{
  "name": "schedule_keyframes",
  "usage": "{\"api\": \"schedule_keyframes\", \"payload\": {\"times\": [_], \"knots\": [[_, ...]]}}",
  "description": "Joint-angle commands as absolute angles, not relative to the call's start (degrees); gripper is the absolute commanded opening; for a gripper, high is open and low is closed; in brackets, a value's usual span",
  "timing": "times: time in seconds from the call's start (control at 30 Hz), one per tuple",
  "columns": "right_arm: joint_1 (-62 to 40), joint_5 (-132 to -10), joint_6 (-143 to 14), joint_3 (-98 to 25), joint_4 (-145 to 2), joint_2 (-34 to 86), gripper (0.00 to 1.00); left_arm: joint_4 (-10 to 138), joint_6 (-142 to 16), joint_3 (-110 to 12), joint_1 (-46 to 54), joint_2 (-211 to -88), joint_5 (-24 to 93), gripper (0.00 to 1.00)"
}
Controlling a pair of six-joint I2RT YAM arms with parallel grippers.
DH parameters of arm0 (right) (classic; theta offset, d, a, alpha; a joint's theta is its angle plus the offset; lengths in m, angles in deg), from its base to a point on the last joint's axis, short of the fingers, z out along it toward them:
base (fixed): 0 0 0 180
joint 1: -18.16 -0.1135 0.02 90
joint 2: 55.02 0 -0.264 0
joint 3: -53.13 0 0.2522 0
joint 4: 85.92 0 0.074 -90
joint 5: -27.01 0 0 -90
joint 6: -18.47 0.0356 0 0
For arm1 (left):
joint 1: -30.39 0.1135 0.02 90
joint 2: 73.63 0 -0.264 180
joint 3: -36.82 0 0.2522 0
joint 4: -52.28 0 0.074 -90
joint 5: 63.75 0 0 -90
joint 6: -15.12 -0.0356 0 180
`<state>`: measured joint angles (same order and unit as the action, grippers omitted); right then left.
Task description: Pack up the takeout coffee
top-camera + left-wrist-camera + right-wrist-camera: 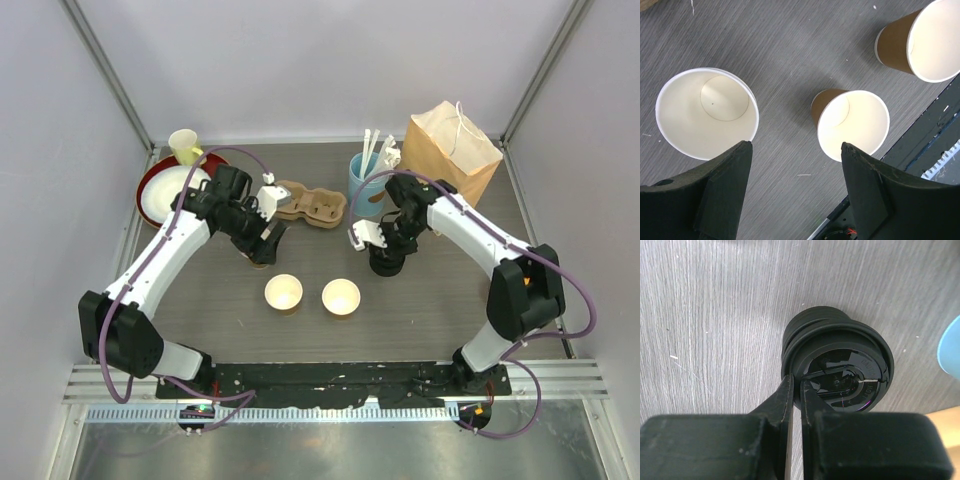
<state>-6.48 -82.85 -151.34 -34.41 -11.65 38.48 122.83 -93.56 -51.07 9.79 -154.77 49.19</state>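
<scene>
No takeout coffee, meaning a cup with its lid on, shows in any view. Three lidless tan paper cups stand on the table: one (707, 112) at the left, one (852, 125) in the middle, one (925, 42) at the right. My left gripper (796, 145) hangs open above the bare table between the first two. From the top view, two of the cups (283, 293) (341, 297) stand in front of the arms. A stack of black lids (812, 322) sits right of centre. My right gripper (796, 382) is shut on the rim of the top lid (850, 375).
A brown paper bag (450, 150) stands at the back right, with a blue cup of stirrers (367, 178) beside it. A cardboard cup carrier (310, 205) lies at back centre. A red dish with a white plate (160, 195) and a pale cup (184, 146) sit back left.
</scene>
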Motion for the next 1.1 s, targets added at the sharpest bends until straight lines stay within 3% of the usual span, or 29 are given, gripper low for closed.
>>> {"api": "schedule_keyframes", "payload": {"times": [0.0,0.23,0.43,0.53,0.7,1.07], "knots": [[-7.3,-85.8,-146.5,-38.3,-11.9,32.7,0.01,123.2,-93.8,-53.5,10.2,-153.5,48.6,0.76],[-14.2,-89.1,-136.1,-39.8,-13.4,25.2,0.01,122.9,-91.5,-54.4,13.0,-153.4,48.1,0.76],[-29.4,-89.7,-116.8,-37.5,-27.3,22.3,0.01,124.0,-90.0,-54.4,17.6,-152.1,49.4,0.76],[-35.3,-89.7,-108.1,-40.9,-31.4,27.7,0.01,125.3,-89.4,-54.9,20.1,-151.2,50.1,0.76],[-43.0,-84.6,-108.4,-49.4,-27.0,37.3,0.01,126.7,-89.0,-54.2,25.6,-149.4,50.1,0.76],[-49.1,-69.6,-99.7,-70.8,-11.5,56.5,0.01,126.6,-89.1,-51.9,33.6,-148.9,49.6,0.76]]}}
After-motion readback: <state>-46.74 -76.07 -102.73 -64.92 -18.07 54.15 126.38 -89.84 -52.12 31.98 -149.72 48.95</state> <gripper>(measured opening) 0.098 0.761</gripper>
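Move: The black lid is already pinched by its near rim in my right hand, tilted just over the lid stack. The left one of the two single paper cups stands about 25 cm to this hand's left, 11 cm back and 3 cm lower. The other single cup is some 11 cm left and 10 cm back, and the nested cup stack about 30 cm left and level. From my open left hand, that left cup is roughly 8 cm back, 4 cm right and 10 cm down. I keep the lid pinched and swing my right hand fast to the left, some 27 cm, and back about 11 cm, in an arc that climbs 12 cm and then sinks 5 cm, carrying the lid away from its stack to over the left single cup. Meanwhile my empty left hand clears out, about 11 cm left and slightly up, turning some 25 degrees counter-clockwise, fingers still open. ##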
